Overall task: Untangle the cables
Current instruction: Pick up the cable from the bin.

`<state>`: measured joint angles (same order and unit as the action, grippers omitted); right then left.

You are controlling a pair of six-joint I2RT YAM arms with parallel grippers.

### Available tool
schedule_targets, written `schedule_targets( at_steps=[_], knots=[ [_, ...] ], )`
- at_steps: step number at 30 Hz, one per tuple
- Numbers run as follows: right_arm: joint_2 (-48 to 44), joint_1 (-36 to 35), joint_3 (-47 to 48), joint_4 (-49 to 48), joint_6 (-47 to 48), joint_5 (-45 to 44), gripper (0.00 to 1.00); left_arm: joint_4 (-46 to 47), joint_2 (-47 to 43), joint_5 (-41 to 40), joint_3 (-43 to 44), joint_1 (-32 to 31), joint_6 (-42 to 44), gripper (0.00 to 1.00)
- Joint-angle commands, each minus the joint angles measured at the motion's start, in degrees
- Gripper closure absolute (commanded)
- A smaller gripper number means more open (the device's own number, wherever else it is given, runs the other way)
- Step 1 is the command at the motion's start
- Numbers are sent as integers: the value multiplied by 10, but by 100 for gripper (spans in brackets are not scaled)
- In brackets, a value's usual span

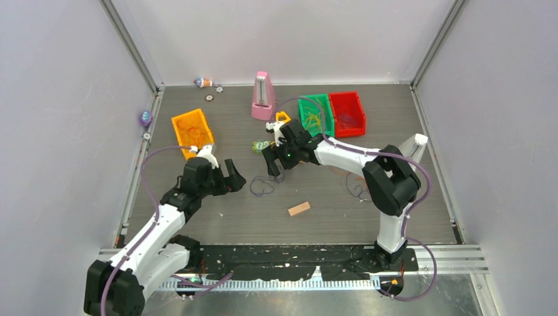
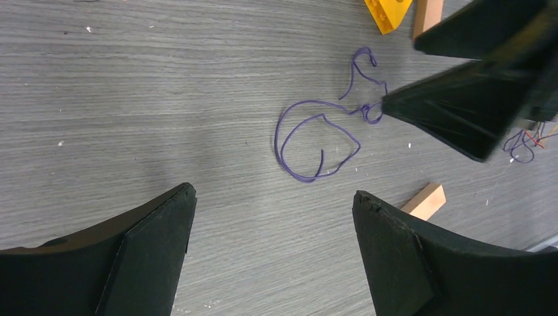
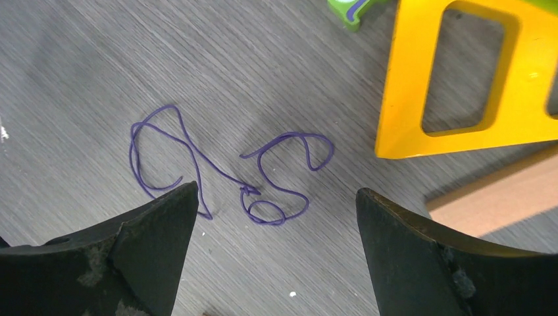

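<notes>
One dark purple cable (image 1: 262, 188) lies loose in loops on the grey table between my two grippers. In the left wrist view the cable (image 2: 316, 117) sits ahead of my left gripper (image 2: 274, 194), which is open and holds nothing. The right wrist view has the same cable (image 3: 250, 189) just beyond my right gripper (image 3: 276, 191), also open and holding nothing. From above, the left gripper (image 1: 235, 178) is left of the strand and the right gripper (image 1: 276, 172) hovers over its far end. A small tangle of cables (image 1: 357, 189) lies by the right arm, seen as purple and red strands (image 2: 524, 141).
A wooden block (image 1: 299, 209) lies near the strand. An orange bin (image 1: 192, 130) stands at the left, green bin (image 1: 314, 115) and red bin (image 1: 347, 113) at the back right. A pink metronome (image 1: 264, 97), yellow frame piece (image 3: 474, 79) and green toy (image 1: 261, 145) sit behind the right gripper.
</notes>
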<state>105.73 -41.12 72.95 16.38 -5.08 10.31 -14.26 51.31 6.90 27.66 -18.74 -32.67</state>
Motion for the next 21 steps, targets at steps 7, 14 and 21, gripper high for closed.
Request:
schedule_targets(
  at_steps=[7,14,21],
  knots=[
    [72,-28,43,12,-34,6,5,-14,-48,7,-9,5,1,10],
    [73,-59,31,7,-37,-3,5,-16,-43,6,-1,6,6,10],
    [92,-94,58,70,-23,-122,3,-20,-46,2,-1,10,10,10]
  ],
)
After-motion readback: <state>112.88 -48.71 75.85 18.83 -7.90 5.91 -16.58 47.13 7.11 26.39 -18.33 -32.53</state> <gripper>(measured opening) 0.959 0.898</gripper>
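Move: The purple cable lies loosely coiled on the table, its middle about 5 cm back and 2 cm to the left of the right hand, some 7 cm below. From that hand the yellow triangle is 3 cm ahead and 5 cm right, the green toy 4 cm ahead and 3 cm left, and the front wooden block 13 cm back and 8 cm right. From the left hand the cable is some 9 cm right and 1 cm ahead, 9 cm below. Fingers wide open, the right hand sinks about 4 cm, then travels back and left over the purple cable. ##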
